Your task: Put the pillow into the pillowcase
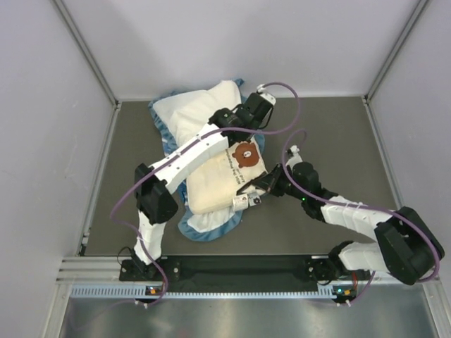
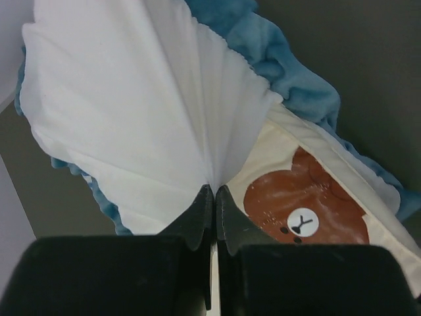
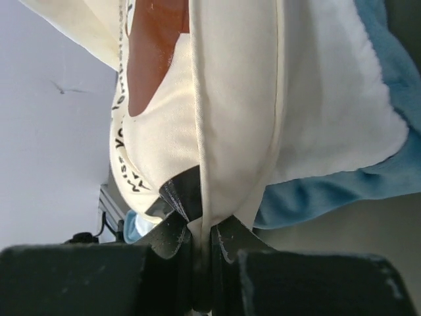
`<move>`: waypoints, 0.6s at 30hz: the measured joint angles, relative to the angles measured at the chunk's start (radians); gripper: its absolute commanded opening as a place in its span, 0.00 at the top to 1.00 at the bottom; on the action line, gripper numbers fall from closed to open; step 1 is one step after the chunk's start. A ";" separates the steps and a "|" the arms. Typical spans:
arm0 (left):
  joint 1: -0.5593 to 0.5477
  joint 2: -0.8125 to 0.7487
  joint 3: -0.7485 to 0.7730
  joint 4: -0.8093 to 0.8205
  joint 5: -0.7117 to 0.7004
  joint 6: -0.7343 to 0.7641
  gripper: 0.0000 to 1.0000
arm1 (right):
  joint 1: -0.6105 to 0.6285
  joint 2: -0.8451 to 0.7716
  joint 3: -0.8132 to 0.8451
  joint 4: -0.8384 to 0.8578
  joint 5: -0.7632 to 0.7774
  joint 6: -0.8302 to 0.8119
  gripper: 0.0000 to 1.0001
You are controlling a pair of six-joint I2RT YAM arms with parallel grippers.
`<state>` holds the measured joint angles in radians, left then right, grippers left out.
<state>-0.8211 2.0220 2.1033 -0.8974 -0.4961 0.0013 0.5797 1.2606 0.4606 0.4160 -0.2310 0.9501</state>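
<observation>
The cream pillow point(image 1: 211, 183) with its brown bear logo point(image 1: 244, 153) lies on the pillowcase point(image 1: 189, 107), whose white inside faces up and whose blue ruffle point(image 1: 204, 229) shows at the near edge. My left gripper point(image 1: 227, 127) reaches over the pillow and is shut on a pinch of the pillowcase's white fabric point(image 2: 151, 112), right beside the bear logo point(image 2: 306, 210). My right gripper point(image 1: 257, 184) is at the pillow's near right edge. It is shut on a fold of the pillow point(image 3: 230, 118), with the blue pillowcase point(image 3: 329, 191) just behind.
Grey walls stand close on the left, back and right of the dark mat point(image 1: 331, 141). A metal rail point(image 1: 232, 266) carrying both arm bases runs along the near edge. Purple cables point(image 1: 289, 105) loop above the arms.
</observation>
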 measured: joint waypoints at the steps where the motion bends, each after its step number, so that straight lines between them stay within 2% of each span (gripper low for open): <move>1: -0.014 -0.024 -0.018 -0.006 0.005 -0.002 1.00 | 0.001 -0.014 0.000 -0.001 0.000 -0.006 1.00; 3: -0.053 -0.061 -0.045 -0.022 0.004 -0.002 1.00 | 0.008 -0.050 0.000 -0.007 0.000 -0.017 1.00; 8: -0.240 -0.077 -0.039 -0.114 -0.060 -0.003 1.00 | 0.056 -0.085 0.050 -0.065 0.002 -0.050 1.00; 11: -0.330 -0.072 0.019 -0.209 -0.068 -0.040 1.00 | 0.073 -0.110 0.088 -0.115 0.037 -0.060 1.00; 14: -0.362 -0.076 0.105 -0.265 -0.064 -0.100 1.00 | 0.072 -0.183 0.103 -0.156 0.142 -0.076 1.00; 18: -0.360 -0.104 0.121 -0.280 -0.056 -0.179 1.00 | 0.055 -0.283 0.103 -0.162 0.259 -0.082 1.00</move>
<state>-1.1816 1.9179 2.2238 -1.1778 -0.5522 -0.1772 0.6342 0.9775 0.5640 0.2539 0.0277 0.8684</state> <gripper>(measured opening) 0.020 0.052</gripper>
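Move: My left hand already pinches the white pillowcase rim. The pillow's near-right corner, held in my right fingers, lies roughly 13 cm back of my left hand, 5 cm to its right and 11 cm lower. The bear print is about 11 cm below my left hand and 2 cm back, 1 cm right. From my right hand, the held rim is 13 cm ahead, 5 cm left and 11 cm up; the pillow tag is 5 cm back, 5 cm left, slightly lower. I keep both grips and draw the pillowcase rim back about 16 cm with my left hand, bearing right and finally rising, over the bear print towards the pillow corner. My right hand lifts that corner some 10 cm towards the rim, edging left and then back to the right, as its fingers tip up to nearly level. ##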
